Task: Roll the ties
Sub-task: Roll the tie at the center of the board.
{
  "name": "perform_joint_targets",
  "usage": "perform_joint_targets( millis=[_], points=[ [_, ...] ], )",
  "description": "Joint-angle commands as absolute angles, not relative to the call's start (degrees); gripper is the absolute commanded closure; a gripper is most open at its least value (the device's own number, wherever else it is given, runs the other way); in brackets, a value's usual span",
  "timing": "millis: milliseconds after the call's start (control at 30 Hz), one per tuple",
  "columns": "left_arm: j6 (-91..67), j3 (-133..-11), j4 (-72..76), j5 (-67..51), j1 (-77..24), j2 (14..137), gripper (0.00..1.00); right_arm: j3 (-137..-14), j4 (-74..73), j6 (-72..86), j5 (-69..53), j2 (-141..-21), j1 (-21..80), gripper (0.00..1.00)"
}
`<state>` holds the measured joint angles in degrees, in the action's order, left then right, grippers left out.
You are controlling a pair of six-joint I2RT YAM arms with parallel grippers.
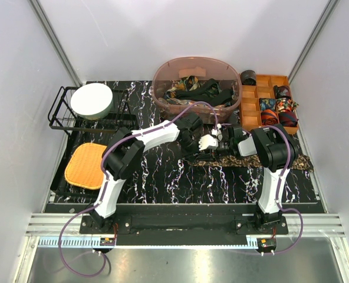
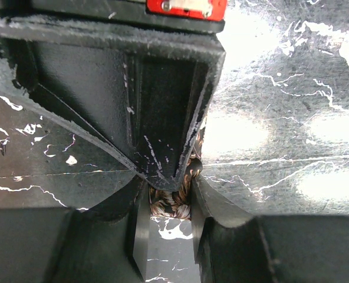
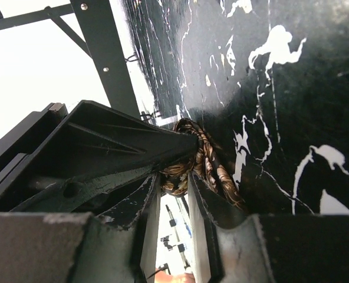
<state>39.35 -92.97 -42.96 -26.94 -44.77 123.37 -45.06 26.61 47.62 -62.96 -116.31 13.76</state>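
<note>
A dark brown tie with tan speckles [image 1: 292, 162] lies along the black marble table [image 1: 163, 177], its tail running right under the right arm. Its left end is wound into a small roll [image 2: 173, 206], which also shows in the right wrist view [image 3: 189, 168]. My left gripper [image 1: 199, 141] and right gripper [image 1: 223, 139] meet tip to tip over that roll. The left gripper [image 2: 170, 199] is shut on one side of the roll. From the opposite side the right gripper [image 3: 173, 180] is shut on it. In each wrist view the other arm's black finger covers much of the roll.
A clear brownish tub [image 1: 163, 88] with several loose ties stands at the back. A wooden divided tray [image 1: 249, 106] holding rolled ties is at the back right. At the left are a black wire rack [image 1: 59, 115] with a white round lid [image 1: 92, 100] and an orange woven mat [image 1: 87, 165].
</note>
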Motion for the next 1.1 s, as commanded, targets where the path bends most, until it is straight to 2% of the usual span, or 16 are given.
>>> perform_joint_targets(
  millis=[0, 133, 267, 400, 533, 633, 733, 833, 933, 967, 1067],
  points=[
    [38.9, -88.1, -46.5, -28.9, -46.3, 130.7, 0.90, -47.3, 26.0, 45.3, -60.0, -114.8, 15.6, 0.69],
    [39.1, -88.2, -46.8, -28.9, -46.2, 131.0, 0.90, -47.5, 25.8, 45.3, -60.5, -114.4, 15.8, 0.72],
    [38.9, -88.6, -46.8, -28.5, -46.3, 131.1, 0.89, -48.7, 18.6, 41.2, -59.5, -114.1, 16.0, 1.00],
    [38.1, -88.0, -45.4, -27.9, -46.1, 130.7, 0.77, -50.4, 8.5, 33.2, -56.1, -113.9, 15.8, 1.00],
    [36.7, -86.0, -42.0, -28.4, -45.3, 128.9, 0.58, -51.6, 1.0, 28.7, -51.3, -113.4, 15.6, 1.00],
    [35.2, -83.5, -38.2, -30.2, -44.1, 126.8, 0.48, -52.3, -2.5, 26.3, -48.4, -113.4, 15.5, 1.00],
    [33.9, -80.3, -33.1, -32.1, -43.0, 124.6, 0.43, -52.9, -4.3, 24.7, -46.3, -113.6, 15.6, 1.00],
    [32.2, -75.3, -24.5, -35.3, -41.2, 121.9, 0.37, -53.5, -5.8, 23.4, -44.0, -113.8, 15.6, 1.00],
    [29.4, -65.1, -8.3, -41.0, -38.4, 115.9, 0.28, -53.7, -6.9, 22.4, -42.3, -113.6, 15.6, 1.00],
    [28.1, -62.5, 1.3, -41.8, -37.5, 113.3, 0.27, -53.6, -7.1, 22.1, -41.5, -113.4, 15.6, 1.00],
    [23.6, -55.4, 15.7, -41.8, -36.8, 111.7, 0.25, -53.7, -7.8, 21.7, -40.1, -113.1, 15.5, 1.00]
  ],
)
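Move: The rolled end of the tie is between the left fingers, its middle about 1 cm to the right of that hand's point and level with it in depth. From the right hand the same roll lies some 2 cm to the left and 1 cm down, just off its half-open fingertips. The tie's flat length runs off rightwards, its middle about 18 cm to the right of the right hand; the plastic bin stands roughly 24 cm ahead and 3 cm to the left. The right fingers, pointing left at the roll, shut completely first, then the hand sinks about 2 cm while easing about 1.5 cm to the right, its fingers tipping some 15 degrees more steeply down with their closed tips against the roll's right side. Once the right fingers are shut, the left hand opens wide and lets go of the roll, staying in place around it while its wrist tilts about 25 degrees so that its fingers swing from mostly down to pointing more to the right. ##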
